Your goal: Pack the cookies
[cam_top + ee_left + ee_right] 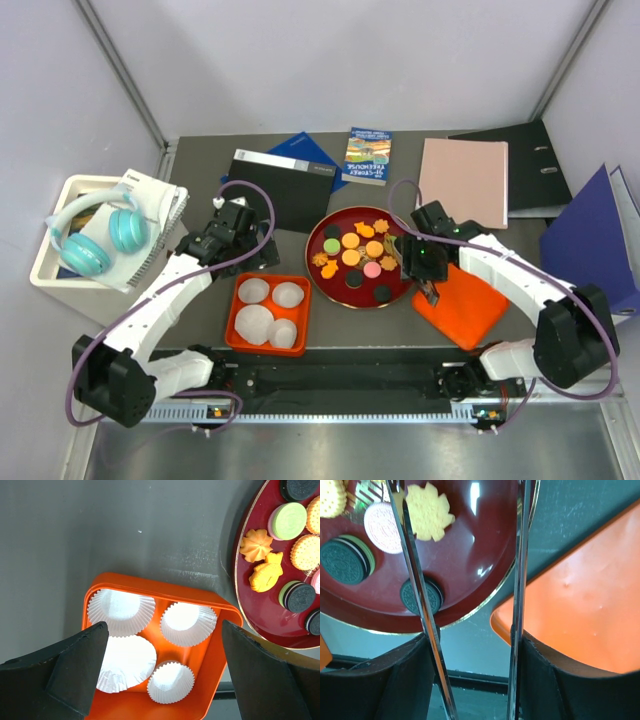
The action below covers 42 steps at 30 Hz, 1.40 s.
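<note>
The cookies [352,256] lie on a round dark red plate [313,262]: black, green, orange, yellow and pink discs plus orange flower shapes. Several show in the left wrist view [290,521] and in the right wrist view [428,510]. An orange box [234,322] holding several white paper cups [186,623] sits left of the plate. My left gripper [252,254] is open and empty above the box [163,626]. My right gripper [424,268] is closing on metal tongs [413,570] at the plate's right edge [470,640]. The tongs' blades stand apart, and their tips are out of view.
An orange lid [465,305] lies right of the plate. A white basket [48,262] with teal headphones [98,238] and a spiral notebook stands at the left. Books [366,156], a pink folder [464,180], a black binder [540,160] and a blue folder [590,240] lie behind and right.
</note>
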{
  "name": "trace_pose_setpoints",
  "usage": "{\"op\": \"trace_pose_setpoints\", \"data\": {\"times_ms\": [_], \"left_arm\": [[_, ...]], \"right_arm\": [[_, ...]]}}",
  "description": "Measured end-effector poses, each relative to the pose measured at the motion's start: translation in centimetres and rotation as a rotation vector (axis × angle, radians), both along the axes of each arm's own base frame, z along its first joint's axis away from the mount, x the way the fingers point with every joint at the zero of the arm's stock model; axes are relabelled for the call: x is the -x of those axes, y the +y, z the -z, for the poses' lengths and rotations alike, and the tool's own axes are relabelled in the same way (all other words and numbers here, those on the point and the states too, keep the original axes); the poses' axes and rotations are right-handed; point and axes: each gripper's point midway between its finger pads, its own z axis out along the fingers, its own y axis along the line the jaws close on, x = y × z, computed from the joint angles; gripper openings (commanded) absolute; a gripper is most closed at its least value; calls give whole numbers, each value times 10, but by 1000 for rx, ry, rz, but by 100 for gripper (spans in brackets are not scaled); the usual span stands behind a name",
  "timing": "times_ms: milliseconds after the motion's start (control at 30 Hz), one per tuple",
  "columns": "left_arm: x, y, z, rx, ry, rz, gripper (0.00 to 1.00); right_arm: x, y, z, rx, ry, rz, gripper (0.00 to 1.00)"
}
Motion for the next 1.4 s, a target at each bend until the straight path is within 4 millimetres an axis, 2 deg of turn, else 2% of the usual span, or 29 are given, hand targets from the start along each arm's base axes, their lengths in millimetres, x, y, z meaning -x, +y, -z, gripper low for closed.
{"op": "trace_pose_setpoints", "data": {"times_ms": [167, 400, 600, 700, 767, 933, 1033, 1200, 1400], "left_arm": [[0, 0, 1, -2, 5, 0, 99], [0, 0, 2, -2, 5, 0, 99], [-1, 1, 1, -8, 2, -3, 99], [-2, 4, 1, -24, -4, -11, 99], [-3, 7, -3, -37, -12, -21, 99], [-17, 18, -25, -77, -71, -94, 99], [-23, 27, -31, -108, -94, -156, 99], [-20, 47, -29, -153, -78, -277, 99], [-13, 77, -25, -176, -44, -454, 99]], "right_arm": [[-6, 0, 2, -20, -5, 20, 51], [-8, -1, 5, -24, -3, 32, 38], [-7, -3, 4, -23, -5, 32, 33], [-5, -2, -2, -19, -19, 14, 33], [-4, 0, -16, -5, -45, -14, 32], [-10, 31, -75, -69, -198, -128, 29], [-3, 50, -102, -117, -266, -205, 28], [28, 83, -120, -165, -281, -376, 28], [72, 122, -119, -158, -244, -590, 28]]}}
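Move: The tongs in my right hand straddle a dark cookie near the plate's far right rim, about 6 cm ahead of that hand, 5 cm to its left and 7 cm below. The flower cookie lies some 8 cm left and 1 cm ahead; another dark cookie sits 9 cm left and 6 cm back. The orange box of paper cups is roughly 37 cm left, 11 cm back. From my left hand the first dark cookie is about 32 cm right and 4 cm ahead. With my right hand almost still, I squeeze the tongs together around the dark cookie, then lift them about 12 cm and swing left some 12 cm and back 7 cm across the plate towards the orange box, turning some 35 degrees counter-clockwise and keeping the squeeze. Meanwhile my empty, open left hand draws about 8 cm left and slightly up, turning counter-clockwise. ##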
